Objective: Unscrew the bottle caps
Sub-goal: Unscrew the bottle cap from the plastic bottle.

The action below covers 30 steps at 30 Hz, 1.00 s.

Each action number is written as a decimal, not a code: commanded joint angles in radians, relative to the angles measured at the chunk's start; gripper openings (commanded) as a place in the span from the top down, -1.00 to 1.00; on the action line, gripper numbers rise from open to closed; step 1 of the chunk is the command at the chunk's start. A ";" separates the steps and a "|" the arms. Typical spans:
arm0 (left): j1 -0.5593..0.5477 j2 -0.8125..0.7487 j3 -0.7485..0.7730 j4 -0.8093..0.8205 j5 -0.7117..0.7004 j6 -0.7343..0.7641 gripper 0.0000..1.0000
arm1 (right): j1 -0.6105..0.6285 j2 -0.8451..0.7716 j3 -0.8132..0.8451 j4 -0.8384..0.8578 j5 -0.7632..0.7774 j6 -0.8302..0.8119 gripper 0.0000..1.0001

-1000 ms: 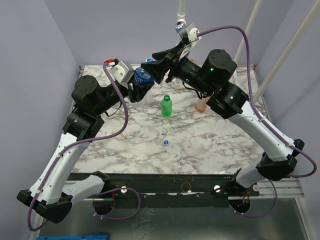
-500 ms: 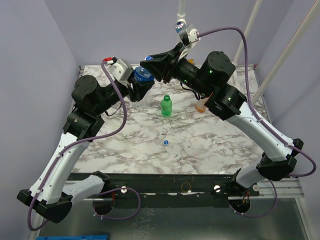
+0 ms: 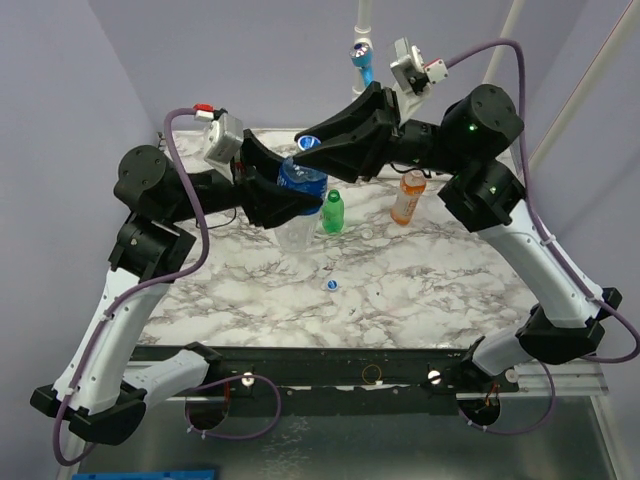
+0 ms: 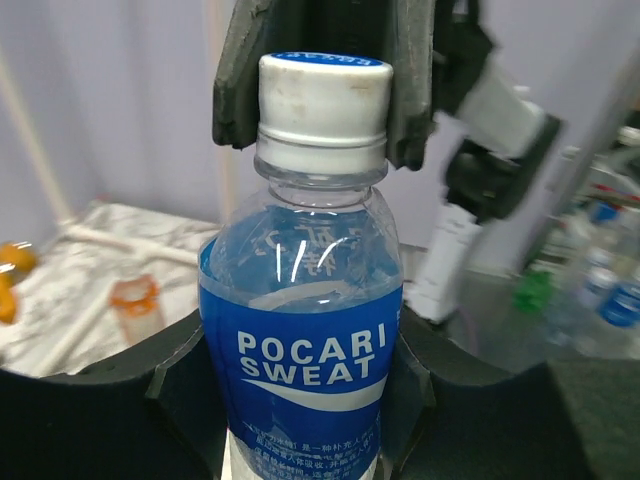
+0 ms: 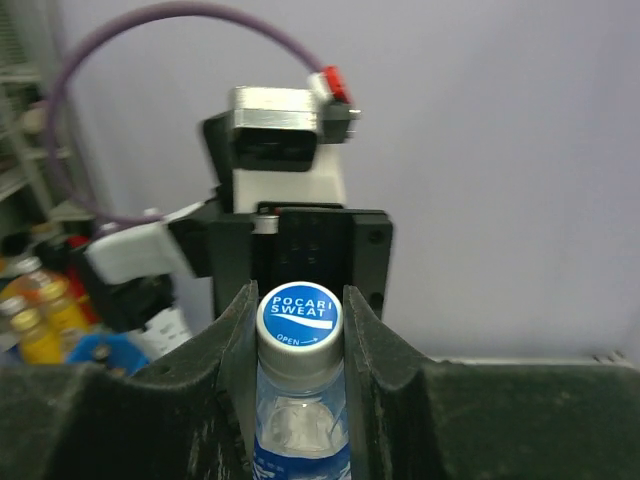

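Note:
My left gripper (image 3: 290,200) is shut on the clear bottle with the blue label (image 3: 301,185) and holds it upright above the table. In the left wrist view its fingers (image 4: 178,392) press both sides of that label (image 4: 305,345). The bottle's whitish cap with a blue top (image 5: 300,312) sits between the pads of my right gripper (image 5: 300,330), which is shut on it from the side. From overhead, the cap shows between the right gripper's fingers. A green bottle (image 3: 332,212) and an orange bottle (image 3: 409,197) stand on the marble table (image 3: 420,290).
A small loose cap (image 3: 331,285) lies on the marble near the middle. White poles (image 3: 362,20) rise at the back, and lilac walls close in the left, back and right sides. The black front rail (image 3: 330,370) runs between the arm bases.
The right gripper has closed on the cap. Both arms have carried the bottle forward toward the table's middle, above the green bottle's left side. The orange bottle now shows in full.

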 commanded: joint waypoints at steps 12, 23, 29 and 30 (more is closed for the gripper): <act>-0.020 -0.003 0.052 0.020 0.387 -0.223 1.00 | -0.108 0.052 -0.065 0.608 -0.743 0.528 0.98; -0.014 -0.034 -0.020 -0.059 -0.041 0.125 1.00 | -0.135 -0.029 0.026 0.020 -0.055 0.090 -0.99; -0.016 -0.028 -0.061 -0.065 -0.328 0.348 1.00 | 0.009 0.098 0.257 -0.295 0.275 -0.072 -0.99; -0.017 -0.025 -0.065 -0.066 -0.356 0.365 1.00 | 0.035 0.117 0.295 -0.328 0.330 -0.091 -1.00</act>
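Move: The right fingers already pinch the blue bottle's white cap, so the cap sits right at that hand point; it lies about 9 cm straight above the left hand, which holds the bottle upright by its label. From the right hand, the green bottle stands some 22 cm ahead, 4 cm right and 49 cm below, the orange bottle about 25 ahead and 23 right at similar depth, and a loose cap lies 6 ahead, 3 right and 58 below. Keeping its pinch on the cap, the right hand draws back about 7 cm and twists counter-clockwise some 30 degrees while the left, gripping the bottle, draws back with it and turns clockwise about 20. The right then opens wide, lets go and swings back forward, untwisting and rising clear above the cap; the left brings the bottle forward about 9 cm, turning counter-clockwise. ##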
